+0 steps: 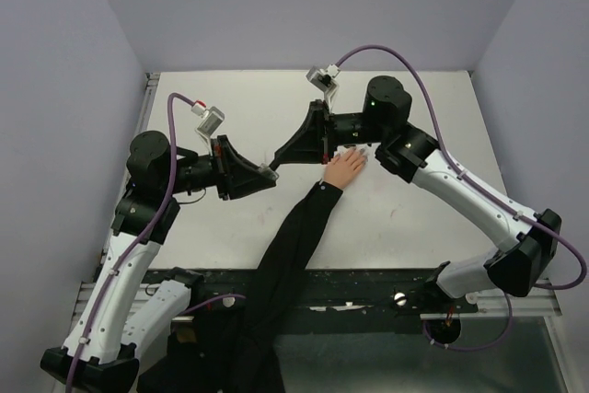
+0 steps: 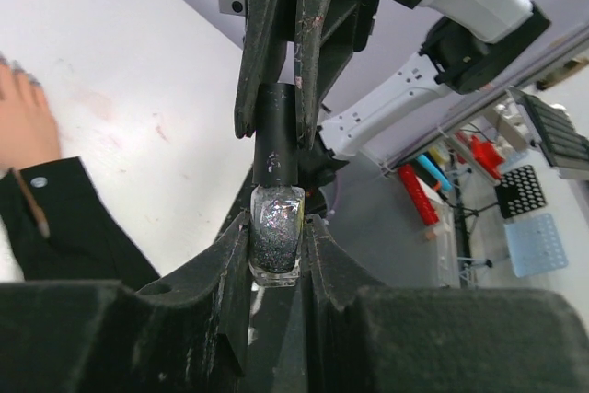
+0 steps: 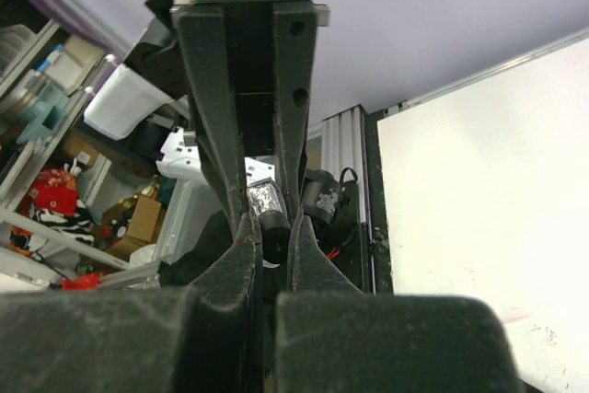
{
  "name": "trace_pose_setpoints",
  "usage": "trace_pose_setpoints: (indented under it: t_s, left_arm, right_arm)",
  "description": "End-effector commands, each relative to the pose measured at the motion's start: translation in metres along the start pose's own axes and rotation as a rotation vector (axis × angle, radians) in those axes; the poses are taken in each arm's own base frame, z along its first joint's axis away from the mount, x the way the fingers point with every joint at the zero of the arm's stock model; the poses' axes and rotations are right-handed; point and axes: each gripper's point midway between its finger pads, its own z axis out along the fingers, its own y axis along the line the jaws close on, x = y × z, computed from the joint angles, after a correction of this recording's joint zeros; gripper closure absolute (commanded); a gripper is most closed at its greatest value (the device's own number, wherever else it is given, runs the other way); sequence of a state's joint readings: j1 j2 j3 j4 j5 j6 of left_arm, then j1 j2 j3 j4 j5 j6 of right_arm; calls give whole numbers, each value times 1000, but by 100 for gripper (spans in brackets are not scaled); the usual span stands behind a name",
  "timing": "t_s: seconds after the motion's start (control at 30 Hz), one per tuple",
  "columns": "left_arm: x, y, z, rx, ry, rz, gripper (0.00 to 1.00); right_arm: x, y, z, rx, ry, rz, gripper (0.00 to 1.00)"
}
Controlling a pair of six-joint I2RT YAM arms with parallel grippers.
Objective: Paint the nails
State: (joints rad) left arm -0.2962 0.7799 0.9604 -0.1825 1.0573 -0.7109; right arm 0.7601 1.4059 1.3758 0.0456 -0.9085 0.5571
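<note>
A small glittery dark bottle (image 2: pixel 275 232) is held off the table, with my left gripper (image 2: pixel 276 244) shut on its glass body. My right gripper (image 3: pixel 270 227) is shut on the bottle's black cap (image 3: pixel 276 238), meeting the left gripper (image 1: pixel 268 173) tip to tip left of the fake hand (image 1: pixel 348 166). The bottle's glass (image 3: pixel 264 198) shows just past the cap. The pale peach hand lies palm down on the white table (image 1: pixel 414 108), its black sleeve (image 1: pixel 290 246) trailing over the near edge. Its greyish-purple nails (image 1: pixel 363 149) lie partly under the right arm; some nails (image 2: pixel 20 69) show at the left wrist view's edge.
Faint pink smudges (image 1: pixel 260 218) mark the table beside the sleeve. A black rail (image 1: pixel 368 287) runs along the table's near edge. Purple walls close in the back and sides. Shelves of clutter (image 3: pixel 64 200) stand beyond the table's near edge.
</note>
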Motion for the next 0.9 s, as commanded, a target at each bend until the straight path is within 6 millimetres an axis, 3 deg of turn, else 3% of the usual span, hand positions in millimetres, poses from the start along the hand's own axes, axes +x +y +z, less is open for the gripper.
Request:
trace_pose_setpoints:
  t_s: [0.0,0.2,0.5,0.73,0.87]
  left_arm:
    - [-14,25,-10,-212,-56,126,100]
    - [-18,52,-23,-424,-45,256,100]
    - [-27,90,-36,-739,-10,480,100]
    - [-24,112,-31,-855,68,651,100]
    - [-13,121,-25,-854,108,686,100]
  right_arm:
    - [5,-23,11,129,24,125,99]
    - [9,-51,24,242,44,288,99]
    - [38,-90,45,371,75,508,99]
    - [66,-113,54,427,90,613,99]
    - [65,-118,55,441,69,599,99]
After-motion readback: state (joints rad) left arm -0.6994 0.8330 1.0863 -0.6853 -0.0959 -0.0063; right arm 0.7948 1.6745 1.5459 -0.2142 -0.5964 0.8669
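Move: The nail polish bottle's glass is already pinched in the left fingers, and its black cap sits about 2 cm ahead of that hand, 2 to the right and 2 above, in the right fingers. From the right hand the glass lies some 2 cm back, 2 left and 2 below. On the table, roughly 24 cm beneath the left hand, are the hand with nails, about 16 cm ahead and 24 right of it, and the sleeve cuff, 8 ahead and 17 right. The bottle and cap, still pinched between the two grippers, are carried together about 8 cm forward, 8 cm down and 5 cm to the left, the descent coming mainly after the start. Meanwhile the left hand, at first pointing right, swings and rolls nearly 60 degrees to aim forward, right and down, while the right rolls its forward side down some 40 degrees, twisting bottle against cap in the tightening sense; both keep their grips. ##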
